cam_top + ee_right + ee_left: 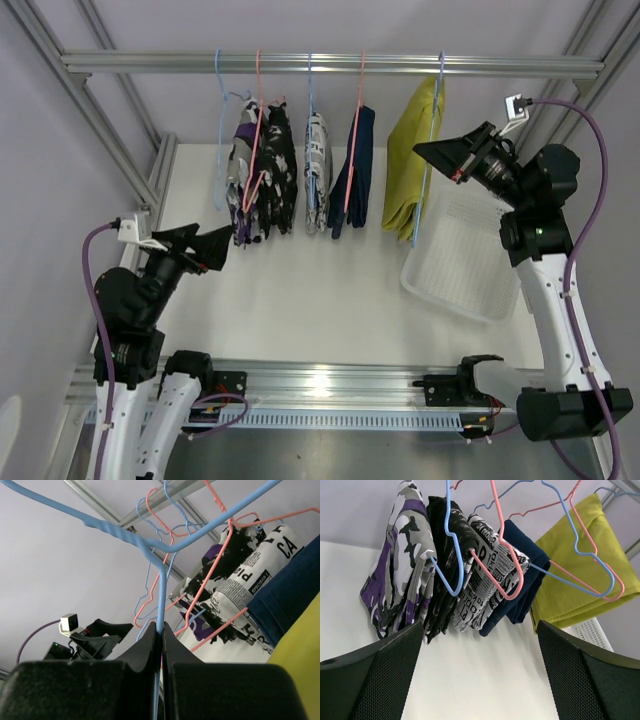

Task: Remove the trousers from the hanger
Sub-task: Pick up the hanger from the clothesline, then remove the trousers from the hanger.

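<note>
Five trousers hang on wire hangers from the top rail [330, 63]: yellow-green trousers [408, 165], navy trousers [355, 175], and three patterned ones [262, 175]. My right gripper [422, 150] is raised beside the yellow-green pair. In the right wrist view the right gripper [160, 627] is shut on the thin wire of that pair's blue hanger [160, 590]. My left gripper [225, 245] stands open low at the left, below the patterned trousers. Nothing lies between the left gripper's [477, 630] fingers; the navy pair [525, 575] and yellow-green pair [580, 580] hang farther to the right.
A white mesh basket [460, 260] lies on the table at the right, under the yellow-green pair. A blue hanger [220, 140] holds the patterned trousers at the left end of the row. Frame posts stand at the left and right.
</note>
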Controlling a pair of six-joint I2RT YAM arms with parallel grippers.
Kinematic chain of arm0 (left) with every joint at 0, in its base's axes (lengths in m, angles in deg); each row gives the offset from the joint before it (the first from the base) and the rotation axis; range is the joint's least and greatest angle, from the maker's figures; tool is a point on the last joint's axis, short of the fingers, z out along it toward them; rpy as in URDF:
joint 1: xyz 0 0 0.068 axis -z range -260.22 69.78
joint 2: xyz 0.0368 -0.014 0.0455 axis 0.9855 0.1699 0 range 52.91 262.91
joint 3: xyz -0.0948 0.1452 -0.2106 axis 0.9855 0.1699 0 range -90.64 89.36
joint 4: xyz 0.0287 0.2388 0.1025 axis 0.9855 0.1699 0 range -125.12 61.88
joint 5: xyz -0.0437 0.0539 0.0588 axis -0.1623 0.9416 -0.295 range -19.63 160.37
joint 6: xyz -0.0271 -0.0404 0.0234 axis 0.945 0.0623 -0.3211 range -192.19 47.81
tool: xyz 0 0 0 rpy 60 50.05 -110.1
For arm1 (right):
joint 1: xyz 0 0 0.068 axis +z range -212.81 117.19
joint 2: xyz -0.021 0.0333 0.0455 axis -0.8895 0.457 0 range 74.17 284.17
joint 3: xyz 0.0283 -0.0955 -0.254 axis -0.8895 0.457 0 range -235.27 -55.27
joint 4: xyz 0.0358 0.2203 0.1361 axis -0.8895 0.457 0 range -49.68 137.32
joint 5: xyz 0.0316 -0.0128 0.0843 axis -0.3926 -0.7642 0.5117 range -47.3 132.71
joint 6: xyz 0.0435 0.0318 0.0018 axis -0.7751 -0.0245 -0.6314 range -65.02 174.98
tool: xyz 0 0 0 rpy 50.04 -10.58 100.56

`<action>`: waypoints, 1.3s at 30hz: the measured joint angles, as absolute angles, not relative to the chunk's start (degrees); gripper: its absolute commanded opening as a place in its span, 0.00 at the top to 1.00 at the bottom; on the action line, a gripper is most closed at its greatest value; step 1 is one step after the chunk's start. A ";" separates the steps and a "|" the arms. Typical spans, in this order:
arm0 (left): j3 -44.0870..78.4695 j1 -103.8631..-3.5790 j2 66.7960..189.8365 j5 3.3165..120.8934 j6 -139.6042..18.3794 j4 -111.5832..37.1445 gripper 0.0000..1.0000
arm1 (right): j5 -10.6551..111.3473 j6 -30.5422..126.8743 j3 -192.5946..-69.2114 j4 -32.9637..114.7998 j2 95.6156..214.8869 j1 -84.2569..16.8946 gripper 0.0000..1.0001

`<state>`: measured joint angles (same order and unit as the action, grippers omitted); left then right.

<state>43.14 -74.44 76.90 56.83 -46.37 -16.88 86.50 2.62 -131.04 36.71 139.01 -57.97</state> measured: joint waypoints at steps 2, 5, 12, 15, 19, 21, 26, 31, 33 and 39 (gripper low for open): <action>43.14 -74.42 75.46 57.13 -46.35 -16.24 0.01 | 86.01 3.37 -129.55 37.75 136.87 -57.66 1.00; 43.17 -74.37 73.14 57.11 -46.35 -14.97 0.01 | 84.73 4.20 -126.80 39.46 134.22 -57.07 1.00; 43.34 -74.33 68.16 56.00 -46.28 -13.01 0.01 | 78.08 5.44 -120.11 44.49 129.00 -53.46 1.00; 43.34 -74.33 67.67 54.99 -46.28 -12.35 0.00 | 73.82 5.77 -118.14 46.52 126.75 -50.91 1.00; 43.34 -74.26 68.61 54.68 -46.30 -11.74 0.01 | 67.50 5.77 -116.46 47.50 123.40 -47.56 1.00; 43.34 -73.72 69.86 54.77 -46.30 -11.65 0.01 | 64.92 5.79 -116.30 48.25 122.35 -46.30 1.00; 40.11 -65.96 77.27 58.86 -46.76 -9.84 0.01 | 59.63 6.12 -116.30 49.93 121.46 -44.11 1.00; 34.95 -50.70 84.57 67.03 -49.38 -9.75 0.01 | 56.44 6.47 -116.48 52.20 121.24 -43.52 1.00; 34.99 -43.71 85.25 70.95 -51.20 -9.99 0.00 | 55.22 6.53 -116.50 53.27 120.65 -43.45 1.00; 38.86 -31.10 85.09 82.22 -52.29 -11.74 0.01 | 51.79 6.84 -116.50 56.33 117.92 -43.37 1.00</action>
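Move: My right hand already grips the blue hanger's shoulder wire, its hook clear of the rail. The yellow-green trousers' middle lies about 7 cm ahead, 2 cm left and 14 cm below this hand. From my left hand those trousers are roughly 30 cm to the right, 16 cm ahead and about level; the navy trousers hang some 21 cm right, 22 cm ahead and 4 cm lower. The white basket sits about 6 cm ahead, 13 cm right and 42 cm below my right hand. I keep my right fingers shut on the hanger and lower it about 7 cm while drawing it back from the rail some 5 cm, turning it roughly 20 degrees clockwise and tipping my fingers down. My open left hand first eases back about 4 cm, then swings right towards the yellow-green trousers, ending some 10 cm over and turned clockwise too, without touching them. ##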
